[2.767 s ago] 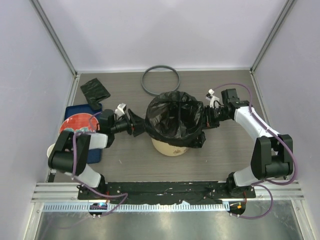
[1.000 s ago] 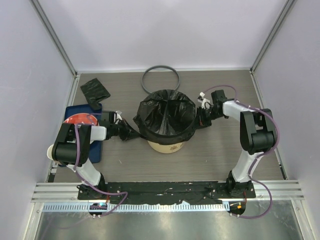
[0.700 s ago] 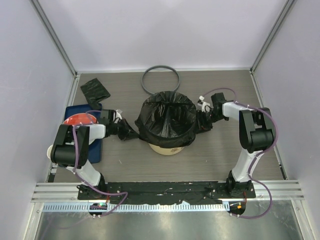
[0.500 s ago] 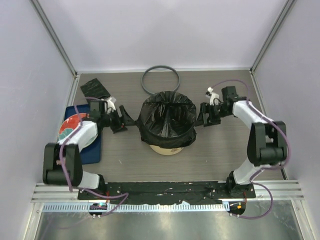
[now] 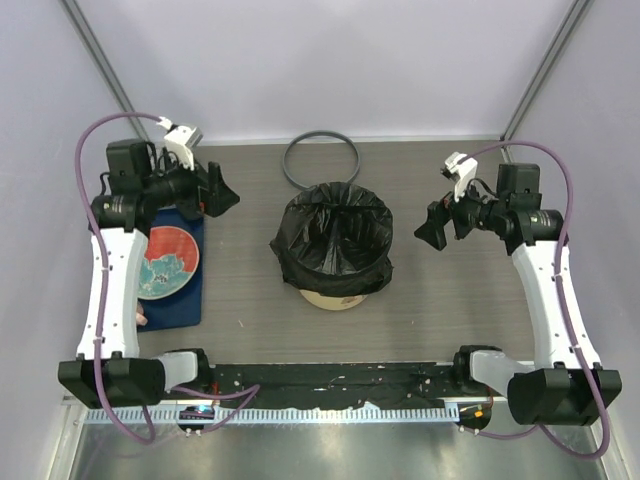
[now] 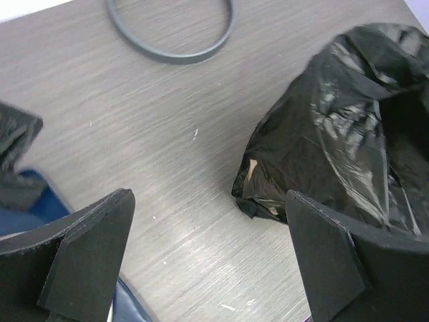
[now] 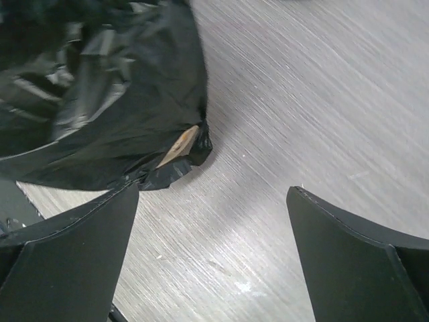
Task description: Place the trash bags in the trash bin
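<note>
A large black trash bag [image 5: 335, 240] lines the trash bin and is folded down over its rim; only the bin's cream base [image 5: 336, 298] shows below the film. My left gripper [image 5: 218, 196] hovers open to the left of the bin, apart from the bag [image 6: 335, 134], with nothing between its fingers [image 6: 208, 196]. My right gripper [image 5: 436, 226] hovers open to the right, also empty [image 7: 213, 190], with the bag's hem [image 7: 100, 100] and a sliver of the cream bin [image 7: 177, 146] ahead of it. A second, folded black trash bag [image 6: 13, 144] lies at the left edge of the left wrist view.
A loose dark grey ring [image 5: 321, 160] lies on the table behind the bin [image 6: 171, 33]. A blue tray [image 5: 185, 300] holding a red plate [image 5: 165, 262] sits at the left under the left arm. Walls close in the table at back and sides.
Both grippers opened and let go of the bag's edges. Both arms rose and drew outward away from the bin. The bag stays draped over the rim.
</note>
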Controlling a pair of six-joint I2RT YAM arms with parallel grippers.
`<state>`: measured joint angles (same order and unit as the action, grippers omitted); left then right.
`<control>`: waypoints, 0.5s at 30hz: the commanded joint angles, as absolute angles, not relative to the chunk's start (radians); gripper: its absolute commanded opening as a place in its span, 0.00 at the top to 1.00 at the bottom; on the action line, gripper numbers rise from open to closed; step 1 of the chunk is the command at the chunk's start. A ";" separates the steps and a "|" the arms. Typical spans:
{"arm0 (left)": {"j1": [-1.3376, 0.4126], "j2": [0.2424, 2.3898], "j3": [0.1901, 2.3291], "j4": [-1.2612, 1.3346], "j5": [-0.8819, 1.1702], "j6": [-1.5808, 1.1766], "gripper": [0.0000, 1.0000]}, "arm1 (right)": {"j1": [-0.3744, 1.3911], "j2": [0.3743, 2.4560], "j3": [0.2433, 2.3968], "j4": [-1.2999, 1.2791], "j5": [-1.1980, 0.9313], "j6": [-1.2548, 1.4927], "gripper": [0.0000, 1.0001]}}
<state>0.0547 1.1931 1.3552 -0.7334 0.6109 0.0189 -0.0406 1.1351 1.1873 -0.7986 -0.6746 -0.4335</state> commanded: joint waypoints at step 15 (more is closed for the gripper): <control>-0.156 1.445 1.287 -0.904 1.048 0.907 0.06 | 0.100 1.383 1.276 -1.011 -0.951 -0.999 0.05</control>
<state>-0.1272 1.3922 1.2625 -1.0172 0.9665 0.8509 0.0624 1.3590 1.2560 -1.0626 -0.9028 -0.9463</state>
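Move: The trash bag, draped over the trash bin, has its middle about 23 cm to the right of the left hand, 6 cm nearer the base and 17 cm below. From the right hand it is about 20 cm to the left, level in reach and 12 cm lower. The grey rim ring lies some 30 cm ahead of the left hand and 19 cm to its right; the plate lies about 20 cm to that hand's left, straight level with it, both about 30 cm below. The draped trash bag is approached from both sides by empty, wide-open grippers. After a slight rise, the left hand sinks about 10 cm while going right and back, turning nearly 50 degrees clockwise towards the bag's left side; the right hand, after a smaller rise, goes some 5 cm left, down and a little back, turning about 30 degrees counter-clockwise. Both come close, with no touch to be seen. ##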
